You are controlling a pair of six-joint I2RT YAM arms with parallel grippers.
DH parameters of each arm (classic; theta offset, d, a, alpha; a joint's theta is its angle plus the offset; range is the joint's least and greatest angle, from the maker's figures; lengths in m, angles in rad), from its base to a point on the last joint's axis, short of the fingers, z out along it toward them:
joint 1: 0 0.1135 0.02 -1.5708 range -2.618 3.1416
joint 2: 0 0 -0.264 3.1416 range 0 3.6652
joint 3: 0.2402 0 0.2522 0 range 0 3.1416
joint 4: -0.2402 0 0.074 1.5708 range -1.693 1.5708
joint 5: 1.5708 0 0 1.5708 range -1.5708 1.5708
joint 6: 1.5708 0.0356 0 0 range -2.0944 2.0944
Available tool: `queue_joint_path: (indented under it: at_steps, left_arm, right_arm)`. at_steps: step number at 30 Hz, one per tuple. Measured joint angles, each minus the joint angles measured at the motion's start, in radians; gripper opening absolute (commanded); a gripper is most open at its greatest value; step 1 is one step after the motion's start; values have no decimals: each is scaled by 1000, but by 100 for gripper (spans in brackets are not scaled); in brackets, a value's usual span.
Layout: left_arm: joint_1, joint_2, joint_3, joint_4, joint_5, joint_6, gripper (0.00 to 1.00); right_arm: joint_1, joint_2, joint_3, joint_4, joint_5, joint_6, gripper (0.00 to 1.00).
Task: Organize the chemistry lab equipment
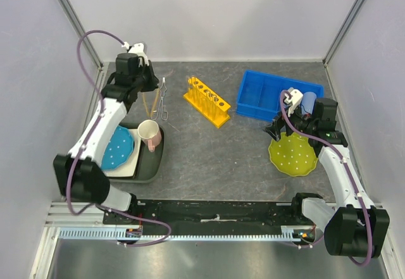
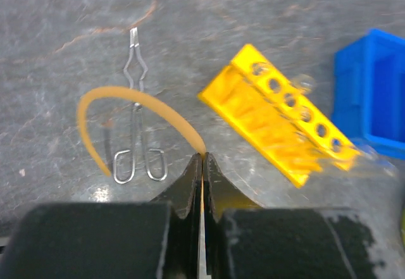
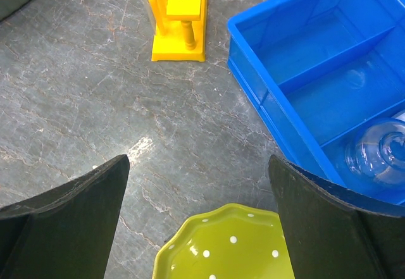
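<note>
My left gripper [image 2: 202, 159] is shut on one end of the tan rubber loop [image 2: 120, 93], which arcs out to the left over the table. The metal tongs [image 2: 137, 127] lie flat under that arc, handles toward me. To the right lies the yellow holed rack [image 2: 278, 119], with blurred clear pieces at its holes. From above, the left gripper [image 1: 145, 88] is at the back left, next to the tongs [image 1: 163, 99], with the rack [image 1: 207, 100] further right. My right gripper [image 3: 197, 165] is open, hovering over the green plate's edge. A clear glass flask [image 3: 374, 151] lies in the blue bin [image 3: 297, 64].
The blue divided bin [image 1: 277, 93] sits at the back right. A green dotted plate [image 1: 292, 155] lies under the right arm. At the left, a dark tray [image 1: 154, 162] holds a blue dotted plate [image 1: 118, 147] and a cream mug [image 1: 150, 133].
</note>
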Motion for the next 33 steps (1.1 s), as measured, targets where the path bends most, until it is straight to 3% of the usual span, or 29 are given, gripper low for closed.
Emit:
queue_joint_path:
  at_steps: [7, 12, 18, 23, 28, 33]
  left_arm:
    - [-6, -340, -202, 88, 245, 63, 2]
    - [-6, -512, -304, 84, 451, 83, 2]
    - [-14, -664, -392, 53, 721, 88, 2]
    - [-69, -730, -423, 49, 875, 82, 2]
    - [-232, -743, -426, 63, 911, 46, 2]
    - [-422, -708, -431, 136, 883, -11, 2]
  right_arm:
    - [0, -6, -14, 0, -63, -28, 98]
    - [0, -35, -50, -34, -264, -106, 98]
    - [30, 5, 76, -384, -407, -439, 98]
    - [104, 100, 277, -557, -454, -543, 98]
    - [278, 150, 385, -567, -463, -473, 98]
    - [412, 132, 391, -332, -373, -193, 98]
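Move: The left gripper holds the orange tubing; the open right gripper it is being taken to lies about 43 cm right, 14 cm back and 5 cm lower. From the left hand, the tongs lie some 6 cm ahead and 22 cm down, the yellow rack 5 cm ahead and 19 cm right, the pink mug 12 cm back and 4 cm left. From the right hand the tubing is about 43 cm left and 14 cm ahead; the green plate is 4 cm back and 11 cm right, the blue bin 18 cm ahead and 8 cm right. Bring the left gripper back about 32 cm and 16 cm right, lifting early, and swing it some 70 degrees clockwise so the tubing, still pinched in its shut fingers, is presented to the right hand. Meanwhile move the right gripper, still wide open, left and back, then left and up (about 14 cm left overall), turning it some 45 degrees counter-clockwise towards the tubing. ##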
